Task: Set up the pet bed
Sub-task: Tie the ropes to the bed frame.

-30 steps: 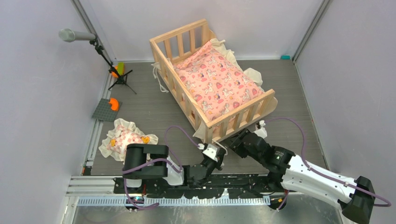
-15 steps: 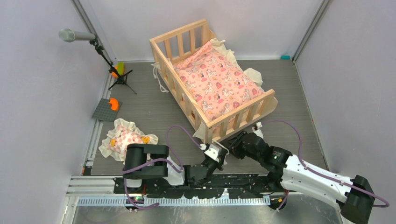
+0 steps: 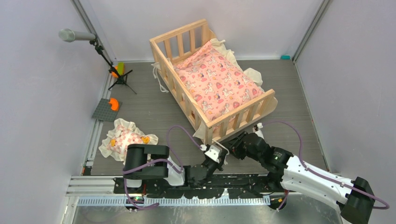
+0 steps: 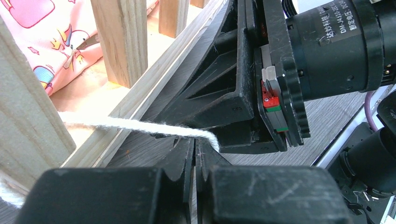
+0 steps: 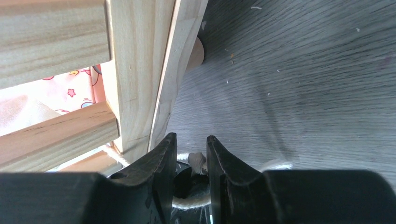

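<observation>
The pet bed [image 3: 238, 109], a pale wooden slatted frame, stands mid-floor with the pink printed cushion [image 3: 217, 81] inside. My left gripper [image 3: 219, 150] sits at the bed's near corner. In the left wrist view it [image 4: 195, 142] is shut, with a taut white cord [image 4: 140, 125] running from the corner post [image 4: 28, 116] to its tips. My right gripper [image 3: 233, 144] is right beside it, against the bed's near rail. In the right wrist view it [image 5: 190, 140] is open by a narrow gap, with the cord's frayed end [image 5: 197, 161] between the fingers, next to the bed post [image 5: 140, 70].
A small frilled pillow [image 3: 123, 140] lies on the floor at the near left. A grey plate with an orange piece [image 3: 106, 109] and a microphone stand [image 3: 116, 77] stand by the left wall. Walls close in the floor on three sides.
My right gripper has shifted slightly left toward the left gripper and its jaws have narrowed. The left gripper, bed and cushion have not moved.
</observation>
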{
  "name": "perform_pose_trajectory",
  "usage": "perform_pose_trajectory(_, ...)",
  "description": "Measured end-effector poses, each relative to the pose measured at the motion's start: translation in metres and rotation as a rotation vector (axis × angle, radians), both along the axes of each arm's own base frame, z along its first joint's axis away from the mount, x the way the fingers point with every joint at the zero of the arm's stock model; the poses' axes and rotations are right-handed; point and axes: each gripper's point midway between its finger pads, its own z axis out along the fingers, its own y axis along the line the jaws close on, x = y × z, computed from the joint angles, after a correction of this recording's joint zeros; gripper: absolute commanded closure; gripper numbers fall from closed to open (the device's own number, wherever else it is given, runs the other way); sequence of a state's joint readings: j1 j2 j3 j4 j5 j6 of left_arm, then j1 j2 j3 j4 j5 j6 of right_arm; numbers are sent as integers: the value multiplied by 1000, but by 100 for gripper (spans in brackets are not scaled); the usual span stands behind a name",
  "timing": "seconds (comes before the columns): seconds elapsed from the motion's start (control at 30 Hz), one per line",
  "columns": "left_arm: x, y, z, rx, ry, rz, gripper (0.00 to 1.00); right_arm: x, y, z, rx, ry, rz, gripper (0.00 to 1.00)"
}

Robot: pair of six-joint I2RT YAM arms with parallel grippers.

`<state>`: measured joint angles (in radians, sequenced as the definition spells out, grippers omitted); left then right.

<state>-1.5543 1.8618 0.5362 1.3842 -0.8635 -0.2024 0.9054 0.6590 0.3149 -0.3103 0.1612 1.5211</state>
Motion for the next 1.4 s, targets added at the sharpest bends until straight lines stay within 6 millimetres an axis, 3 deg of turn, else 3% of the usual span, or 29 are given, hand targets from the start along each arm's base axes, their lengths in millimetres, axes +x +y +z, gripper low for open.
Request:
perform_pose_trajectory(0.17,0,0,1,-6,0,4,98,0,-2,0,-2,2,-7,85)
perform_pose_trajectory(0.3,0,0,1,-6,-1,4,87,4,-6,1,-9,-10,-26,100)
perform_pose_trajectory(0.9,0,10,-7,27,0,2,58,4,-9,-10,-55,12,-31,100)
perform_pose_trajectory(1.4,-19,9,5,31,0,-82,51,5,-16,-13,-109,9,-45,100)
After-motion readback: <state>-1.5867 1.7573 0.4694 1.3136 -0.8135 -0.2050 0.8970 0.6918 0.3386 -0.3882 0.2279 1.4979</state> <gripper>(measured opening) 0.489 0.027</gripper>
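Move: The left hand already holds the crib rope, which lies right at its fingertips. The rope's looped part sits between the right hand's open fingers, within a centimetre of its hand point. The crib's near corner post stands about 7 cm ahead and 7 cm left of the left hand; the crib's end rail has its middle some 16 cm ahead and 5 cm right of the right hand, both roughly at hand height. Right fingers shut on the rope, easing right and down; the left opens and backs off about 2 cm. ##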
